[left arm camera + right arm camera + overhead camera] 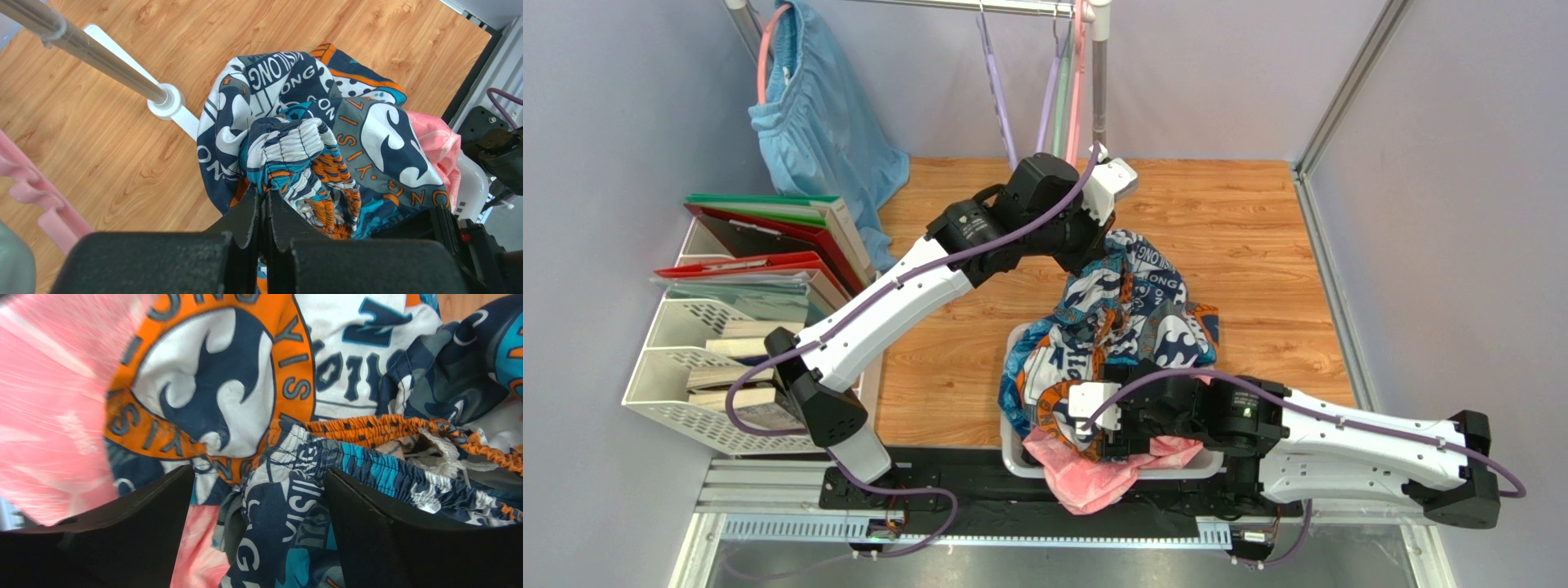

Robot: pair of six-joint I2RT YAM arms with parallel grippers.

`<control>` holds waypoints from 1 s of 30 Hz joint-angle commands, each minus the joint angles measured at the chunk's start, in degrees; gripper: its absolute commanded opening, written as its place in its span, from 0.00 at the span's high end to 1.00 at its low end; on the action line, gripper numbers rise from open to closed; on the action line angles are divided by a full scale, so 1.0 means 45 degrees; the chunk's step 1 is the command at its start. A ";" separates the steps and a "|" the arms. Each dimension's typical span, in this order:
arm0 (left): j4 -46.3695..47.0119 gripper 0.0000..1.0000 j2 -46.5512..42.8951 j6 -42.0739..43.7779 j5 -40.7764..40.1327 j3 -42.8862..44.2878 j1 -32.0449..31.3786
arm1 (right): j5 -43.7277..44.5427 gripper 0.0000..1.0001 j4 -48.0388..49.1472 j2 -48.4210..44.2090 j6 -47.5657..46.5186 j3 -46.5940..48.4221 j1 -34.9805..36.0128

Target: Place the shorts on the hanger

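Note:
The printed shorts (1136, 306) hang in a bunch from my left gripper (1097, 240) down into the white bin (1014, 456). In the left wrist view that gripper (267, 197) is shut on the gathered waistband of the shorts (368, 141). My right gripper (1117, 429) hovers low over the bin. Its jaws (261, 478) are open, with a navy fold of the shorts (202, 392) lying between the fingers, ungripped. The lavender hanger (997, 92) hangs from the rail at the back, just beyond the left gripper.
A pink garment (1100, 475) spills over the bin's front edge (49, 404). Light-blue shorts (824, 123) hang at the back left. A file rack with books (732, 331) stands left. The rack's post (92, 52) and a pink hanger (37, 205) are close to the left wrist.

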 commanded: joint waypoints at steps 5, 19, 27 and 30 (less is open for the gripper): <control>0.0063 1.00 -0.1037 -0.0260 0.0774 -0.0139 0.0152 | 0.4349 0.66 0.1581 -0.0572 -0.2188 -0.1966 0.0106; 0.0062 1.00 -0.3439 0.1690 0.2299 -0.0355 0.0172 | 0.3475 1.00 -0.0707 -0.3595 -0.2789 0.5021 -0.2100; 0.0687 1.00 -0.4515 0.3116 0.2045 0.1246 0.0191 | 0.2654 1.00 0.2083 -0.4382 -0.4200 0.7189 -0.4424; 0.0863 1.00 -0.4535 0.3372 0.2045 0.2085 0.0172 | 0.2653 1.00 0.3255 -0.4111 -0.4629 0.7795 -0.4679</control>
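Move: My left hand already pinches one end of the shorts' waistband; the purple hanger is roughly 13 cm ahead, 11 cm left and 20 cm above it, and the loose waistband edge lies about 13 cm back, 4 cm right and 20 cm below. From my open right hand that edge is some 4 cm ahead, 3 cm right and 3 cm below. The pink cloth lies roughly 4 cm back, 4 cm left and 12 cm below the right hand. I dip my right hand some 5 cm forward and to the right onto the free side of the waistband, shut the fingers on it, then sweep it up about 35 cm and rightward, away from the left hand, tipping the fingers up. My left hand keeps its pinch and draws up, back and left. ##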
